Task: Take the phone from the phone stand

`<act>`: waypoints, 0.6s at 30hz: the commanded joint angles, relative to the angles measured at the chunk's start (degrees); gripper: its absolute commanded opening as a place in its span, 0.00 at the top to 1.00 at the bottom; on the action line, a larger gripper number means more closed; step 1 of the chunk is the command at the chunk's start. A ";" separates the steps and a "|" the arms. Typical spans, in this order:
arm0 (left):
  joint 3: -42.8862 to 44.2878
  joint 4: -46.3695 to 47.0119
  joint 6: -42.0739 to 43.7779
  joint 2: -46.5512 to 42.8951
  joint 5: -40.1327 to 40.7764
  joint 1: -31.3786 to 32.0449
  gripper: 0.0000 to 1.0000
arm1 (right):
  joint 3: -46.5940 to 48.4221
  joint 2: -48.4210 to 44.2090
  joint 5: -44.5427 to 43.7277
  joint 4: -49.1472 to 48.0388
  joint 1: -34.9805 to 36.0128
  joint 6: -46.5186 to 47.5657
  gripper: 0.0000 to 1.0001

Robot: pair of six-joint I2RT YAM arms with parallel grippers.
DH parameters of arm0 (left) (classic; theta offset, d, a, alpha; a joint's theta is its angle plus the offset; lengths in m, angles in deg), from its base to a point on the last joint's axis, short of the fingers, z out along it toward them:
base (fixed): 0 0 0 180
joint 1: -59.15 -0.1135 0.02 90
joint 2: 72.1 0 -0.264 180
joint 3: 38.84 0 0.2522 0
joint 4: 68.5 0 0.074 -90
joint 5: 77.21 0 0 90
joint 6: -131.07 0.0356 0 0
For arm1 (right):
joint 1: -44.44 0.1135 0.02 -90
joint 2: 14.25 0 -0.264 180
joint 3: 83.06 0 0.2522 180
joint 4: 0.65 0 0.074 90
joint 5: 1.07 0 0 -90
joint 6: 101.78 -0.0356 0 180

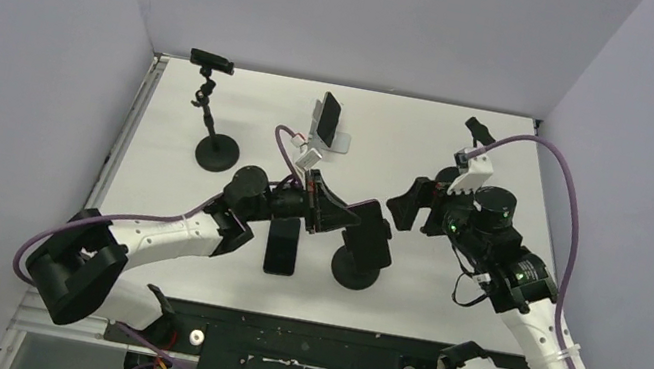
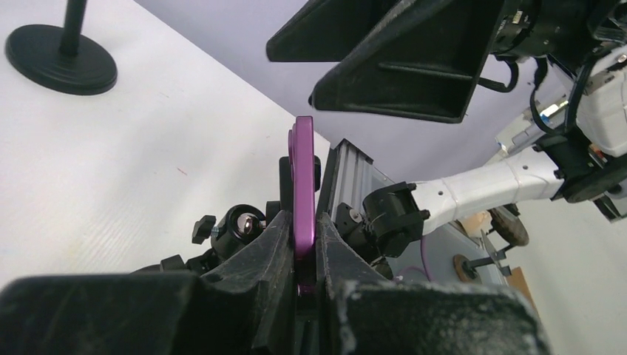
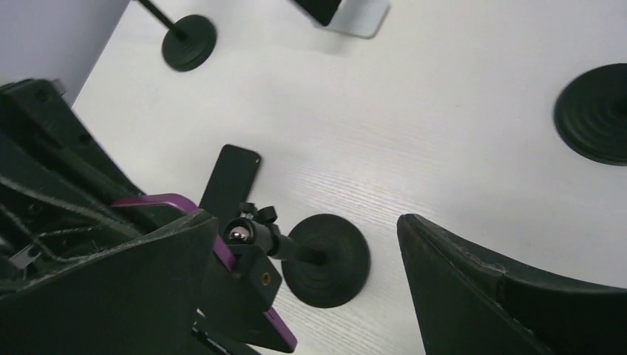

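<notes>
The phone (image 2: pixel 304 177) has a purple case and stands on edge in the clamp of the black phone stand (image 3: pixel 327 259), near the middle of the table. My left gripper (image 2: pixel 302 229) is shut on the phone's left edge, one finger on each face. From above, the left gripper (image 1: pixel 336 214) reaches the phone (image 1: pixel 373 235) from the left. My right gripper (image 1: pixel 416 205) hangs open just right of it and holds nothing. In the right wrist view the clamp (image 3: pixel 255 285) and purple phone (image 3: pixel 222 248) sit by the left finger of the right gripper (image 3: pixel 303 296).
A second black phone (image 1: pixel 283 245) lies flat left of the stand's base (image 1: pixel 356 269). Another stand (image 1: pixel 217 153) with a clamp on top is at the back left. A phone leans on a white holder (image 1: pixel 331 124) at the back centre. White walls close three sides.
</notes>
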 commanded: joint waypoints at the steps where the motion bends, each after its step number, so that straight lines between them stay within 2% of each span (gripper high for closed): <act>1: 1.92 -2.86 -0.75 -3.18 6.91 -1.95 1.00 | 3.67 0.53 -12.08 1.21 0.20 -3.32 0.00; 9: 5.63 -2.71 -2.63 -0.75 5.75 -6.10 1.00 | 4.56 0.64 -3.00 0.91 0.15 4.98 0.00; 18: 12.20 -5.68 -1.14 0.70 5.41 -6.13 1.00 | 8.08 -0.27 -0.62 6.16 0.68 9.50 0.00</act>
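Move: Between the left fingertips, already pinched near its corner, is the purple-edged phone, its middle about 3 cm to their right, 3 cm back and 3 cm below, still in its stand's clamp. From that hand the stand's base lies about 3 cm right, 1 cm back and some 20 cm below; the phone lying flat on the table is about 15 cm left, 1 cm ahead and 20 cm down. From the open right hand the clamped phone is roughly 7 cm left, 4 cm back and 4 cm below. Keeping its pinch on the phone's edge, the left hand pulls phone and stand forward about 6 cm and a little left, away from the robot, while its wrist turns some 10 degrees counter-clockwise. The right hand, clear of the phone with fingers wide, drifts about 2 cm forward and right, then eases back and rises about 1.5 cm. ##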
